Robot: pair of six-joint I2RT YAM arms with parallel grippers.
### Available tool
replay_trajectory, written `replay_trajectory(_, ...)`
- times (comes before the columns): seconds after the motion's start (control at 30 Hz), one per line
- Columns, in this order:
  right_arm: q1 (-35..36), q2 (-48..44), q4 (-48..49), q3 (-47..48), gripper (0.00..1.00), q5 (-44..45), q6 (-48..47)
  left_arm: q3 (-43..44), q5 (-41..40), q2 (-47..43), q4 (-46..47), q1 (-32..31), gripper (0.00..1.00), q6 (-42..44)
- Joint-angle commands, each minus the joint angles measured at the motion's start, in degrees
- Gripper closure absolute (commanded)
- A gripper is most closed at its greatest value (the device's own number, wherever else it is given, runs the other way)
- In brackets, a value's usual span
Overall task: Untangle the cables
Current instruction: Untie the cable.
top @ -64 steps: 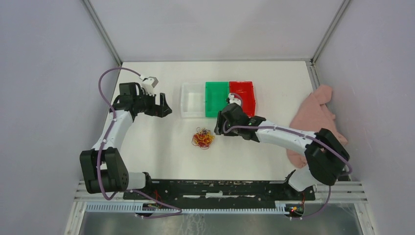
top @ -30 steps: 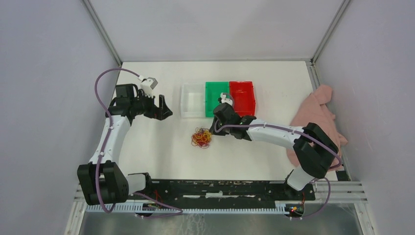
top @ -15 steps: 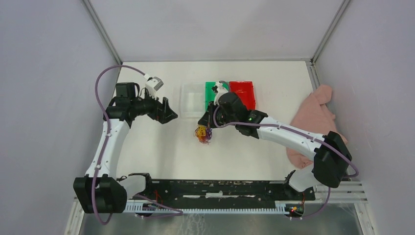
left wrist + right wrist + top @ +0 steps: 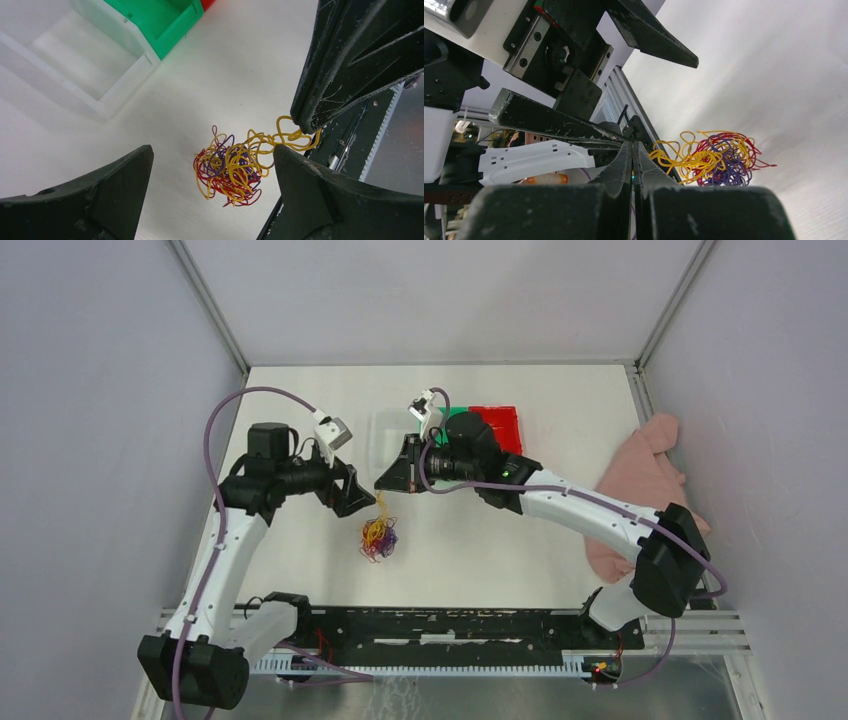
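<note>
The cables (image 4: 378, 537) are one tangled ball of thin yellow, red and dark purple wires, hanging over the table's middle by a yellow strand. My right gripper (image 4: 381, 486) is shut on that yellow strand, just above the ball. The right wrist view shows the closed tips (image 4: 633, 146) with yellow loops leading to the ball (image 4: 720, 160). My left gripper (image 4: 361, 498) is open, close to the left of the right one. In the left wrist view its open gripper (image 4: 212, 152) frames the ball (image 4: 229, 171), touching nothing.
A clear bin (image 4: 392, 436), a green bin (image 4: 458, 421) and a red bin (image 4: 498, 430) stand in a row behind the grippers. A pink cloth (image 4: 650, 480) lies at the right edge. The black base rail (image 4: 440, 625) runs along the near edge.
My right gripper has closed on the tangle, lifted it and carried it left. The left arm has swung right, bringing its open gripper beside the hanging ball.
</note>
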Motion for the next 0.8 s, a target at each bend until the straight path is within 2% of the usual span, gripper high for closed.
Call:
replay_trajectory(0.0,0.41,0.6,6.74,3.67,1.0,-5.71,2.73,-0.3,2.88,-3.0,0.03,-0.34,0.06,2.62)
replay_trajectory(0.27,0.41,1.31,7.21,3.93,1.0,-7.56,4.48,-0.14,7.5,-8.06,2.1,-0.39,0.25,1.37)
replay_trajectory(0.57,0.41,1.88,7.38,3.88,1.0,-7.78,5.01,-2.27,13.23,-9.93,-2.56,-0.46,0.45,7.3)
replay_trajectory(0.7,0.42,2.56,7.36,4.33,1.0,-8.56,5.21,-2.93,13.01,-10.05,0.53,-0.5,0.65,5.96)
replay_trajectory(0.77,0.44,2.65,7.15,4.29,1.0,-8.79,5.29,-3.02,13.0,-10.31,2.3,-0.42,0.69,4.13)
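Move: The yellow strands the left hand goes for hang just under the right fingertips, about 4 cm back and 3 cm to the right of it, roughly 1 cm higher. The right fingertips are some 2 cm above those strands, and the tangled bundle dangles about 9 cm below them. The clear box stands some 16 cm ahead, 7 cm right and 15 cm below the left hand. From the right hand, the strands lie straight below, about 2 cm. Back towards the robot goes the left hand, about 5 cm with a slight drift right, rising some 4 cm on the way and then sinking about 1. It turns some 10 degrees clockwise while its wide-open fingers close most of the way around the yellow strands just under the right fingertips. The right hand keeps its pinch, easing barely 2 cm back and left. ##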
